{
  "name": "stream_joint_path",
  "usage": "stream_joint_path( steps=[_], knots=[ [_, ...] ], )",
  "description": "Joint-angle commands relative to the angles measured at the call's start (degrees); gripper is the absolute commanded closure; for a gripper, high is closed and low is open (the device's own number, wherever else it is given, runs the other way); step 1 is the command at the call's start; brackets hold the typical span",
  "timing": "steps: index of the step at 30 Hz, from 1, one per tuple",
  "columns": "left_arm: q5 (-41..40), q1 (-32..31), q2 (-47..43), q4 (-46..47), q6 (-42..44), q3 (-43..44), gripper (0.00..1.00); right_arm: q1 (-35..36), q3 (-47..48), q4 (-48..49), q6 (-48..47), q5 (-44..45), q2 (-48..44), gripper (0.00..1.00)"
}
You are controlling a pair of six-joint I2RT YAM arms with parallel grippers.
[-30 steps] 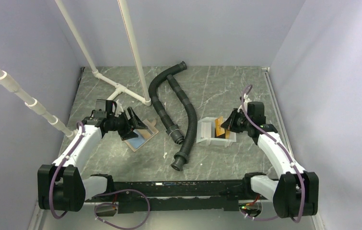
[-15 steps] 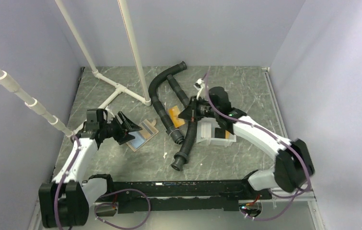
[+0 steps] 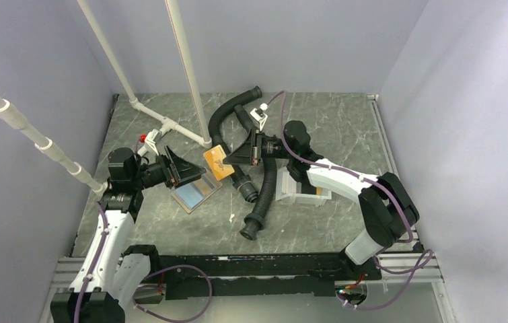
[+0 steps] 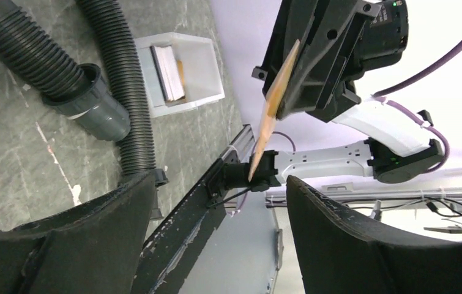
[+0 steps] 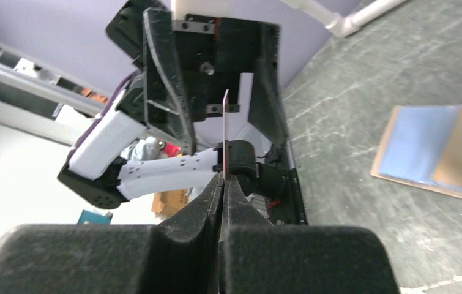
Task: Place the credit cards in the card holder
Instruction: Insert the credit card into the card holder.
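My right gripper (image 3: 236, 157) is shut on an orange credit card (image 3: 219, 162) and holds it in the air above the black hose, edge-on in the right wrist view (image 5: 225, 125). My left gripper (image 3: 182, 168) stands open, facing that card a short way off, with nothing between its fingers (image 4: 363, 239). In the left wrist view the orange card (image 4: 270, 113) hangs from the right gripper (image 4: 289, 92). The card holder (image 3: 196, 192) lies open flat on the table below the left gripper, its blue and tan inside up (image 5: 442, 153). More credit cards (image 4: 168, 64) stand in the white tray (image 3: 298, 195).
Two black corrugated hoses (image 3: 264, 185) lie between the card holder and the tray, their ends at the middle front. White PVC pipes (image 3: 184, 60) rise at the back left and along the left wall (image 3: 35, 138). Grey walls close in the table.
My right arm has swung left from the tray over the hoses, carrying the orange card toward the left gripper. The left gripper has turned up off the card holder to face it.
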Motion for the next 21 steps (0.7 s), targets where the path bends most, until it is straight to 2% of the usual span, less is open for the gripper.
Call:
stream_joint_path(
  steps=[1,5,7,9,12,14,15,16,18,19,21],
  knots=[
    [4.9,-0.6,0.5,12.3,-6.4,0.3,0.19,1.6,2.7,10.9,5.9,-1.9,1.3,1.0],
    [5.0,-0.7,-0.2,16.2,-9.3,0.2,0.27,2.7,4.0,14.5,8.2,-1.6,3.6,1.0],
    [4.4,-0.7,-0.5,14.9,-8.7,0.7,0.36,3.3,4.4,15.6,9.0,-1.3,4.7,1.0],
    [3.3,-0.7,-0.2,10.6,-6.2,1.9,0.48,3.9,4.6,16.7,9.6,-1.0,5.6,1.0],
    [-0.1,-0.7,1.0,0.8,-0.2,3.9,0.74,4.3,4.5,17.1,9.5,-0.2,6.4,1.0],
    [-4.7,-0.7,2.2,-7.6,4.4,5.6,0.96,4.3,4.5,13.7,6.7,0.8,6.5,1.0],
    [-7.7,-0.7,3.1,-12.0,6.7,6.3,1.0,4.3,4.8,9.9,2.8,1.6,6.3,0.98],
    [-11.1,-0.7,4.0,-16.3,9.0,7.2,1.0,4.2,5.4,5.0,-1.7,3.1,6.0,0.91],
    [-15.6,0.3,7.6,-24.9,13.5,9.0,1.0,4.5,8.2,-9.4,-13.8,10.1,5.9,0.67],
    [-15.8,1.4,9.9,-27.6,15.4,9.3,1.0,5.0,10.1,-16.0,-19.2,13.4,6.4,0.63],
    [-16.8,3.8,15.6,-31.2,18.6,9.9,1.0,5.5,12.5,-21.7,-24.7,16.4,8.5,0.56]
  ],
)
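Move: The right hand already holds the credit card, its middle about 3 cm to the left and 1 cm back; the open left gripper waits some 9 cm left, 4 cm back and 2 cm lower. From the left hand the card is about 6 cm right, 3 cm ahead and 2 cm up. The card holder lies roughly 20 cm below the left hand, 6 cm ahead and 3 cm left; the hose end is 14 cm right, 7 cm ahead, 18 cm below. Right hand carries the card about 3 cm left; left fingers shut on it, right ones open, both sink. ##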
